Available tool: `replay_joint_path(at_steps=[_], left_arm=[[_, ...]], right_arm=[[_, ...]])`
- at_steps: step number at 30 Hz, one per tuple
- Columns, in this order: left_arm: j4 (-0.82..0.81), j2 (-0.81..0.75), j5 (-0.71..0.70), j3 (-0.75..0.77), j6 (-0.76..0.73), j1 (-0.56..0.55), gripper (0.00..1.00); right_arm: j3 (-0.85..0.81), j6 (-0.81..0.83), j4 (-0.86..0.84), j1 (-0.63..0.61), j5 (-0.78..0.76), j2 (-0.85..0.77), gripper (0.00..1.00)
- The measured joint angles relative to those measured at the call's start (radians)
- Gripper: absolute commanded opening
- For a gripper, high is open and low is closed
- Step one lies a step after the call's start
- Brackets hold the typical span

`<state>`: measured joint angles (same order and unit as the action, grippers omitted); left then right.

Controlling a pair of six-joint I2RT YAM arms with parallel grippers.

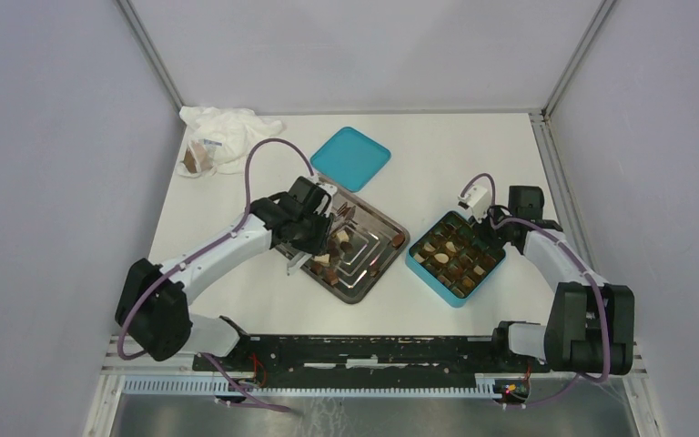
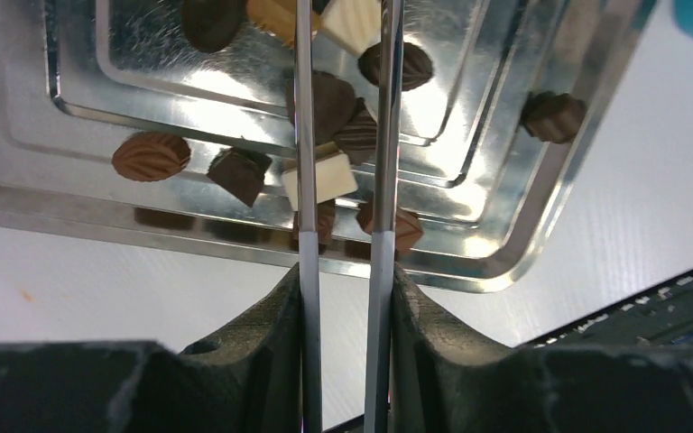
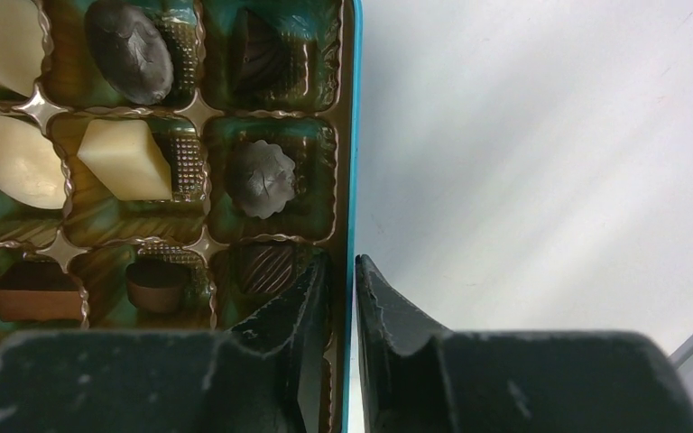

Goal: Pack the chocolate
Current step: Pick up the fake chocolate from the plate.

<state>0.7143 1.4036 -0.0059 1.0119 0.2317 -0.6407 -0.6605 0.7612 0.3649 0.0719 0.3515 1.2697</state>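
Several pieces of chocolate lie loose on the steel tray. In the left wrist view these include a light-brown oval and a white cube. My left gripper is shut on metal tongs, whose two blades reach over the tray on either side of a dark piece. The tongs' tips are out of view. More chocolate fills cells of the teal box. My right gripper straddles the box's wall, one finger inside and one outside, with thin gaps showing.
A teal lid lies behind the tray. A crumpled white bag with a brown lump sits at the back left corner. One dark piece rests on the tray's outer step.
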Motion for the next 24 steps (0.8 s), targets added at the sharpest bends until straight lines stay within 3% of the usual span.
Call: replay_joint_path(at_steps=[6,15,24], left_arm=[[-0.043,-0.112,0.121,-0.049,0.001,-0.001,0.02],[-0.074,-0.222,0.254,-0.088,0.002,-0.049,0.02],[-0.146,-0.241,0.307,-0.093,0.005,-0.235,0.02]], right_arm=[[-0.009,-0.001,0.004,0.0,-0.014,0.028,0.35],[-0.011,-0.006,0.005,0.0,-0.021,0.03,0.67],[-0.011,-0.005,0.004,0.034,0.036,-0.094,0.75]])
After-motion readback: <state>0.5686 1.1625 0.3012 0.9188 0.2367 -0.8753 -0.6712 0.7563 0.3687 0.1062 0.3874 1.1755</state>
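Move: Left gripper, holding the metal tongs: the blue box of chocolates lies about 33 cm to its right, level with it fore and aft and some 7 cm lower. The tray's middle is about 4 cm ahead and 6 cm right, 8 cm down; a lone brown chocolate at its near right edge sits 14 cm right and 3 cm back. From the right gripper, its fingers astride the box's far right rim, the box's middle is roughly 5 cm back, 8 cm left, 3 cm down. Keep the left gripper squeezed on the tongs and raise it off the tray, then draw it back and right about 9 cm each while climbing 6 cm, rolling its left side up and over to the right and turning clockwise some 20 degrees, so the tips swing towards the blue box. Meanwhile open the right gripper wide at the rim, sinking slightly, then lift it about 3 cm clear. ##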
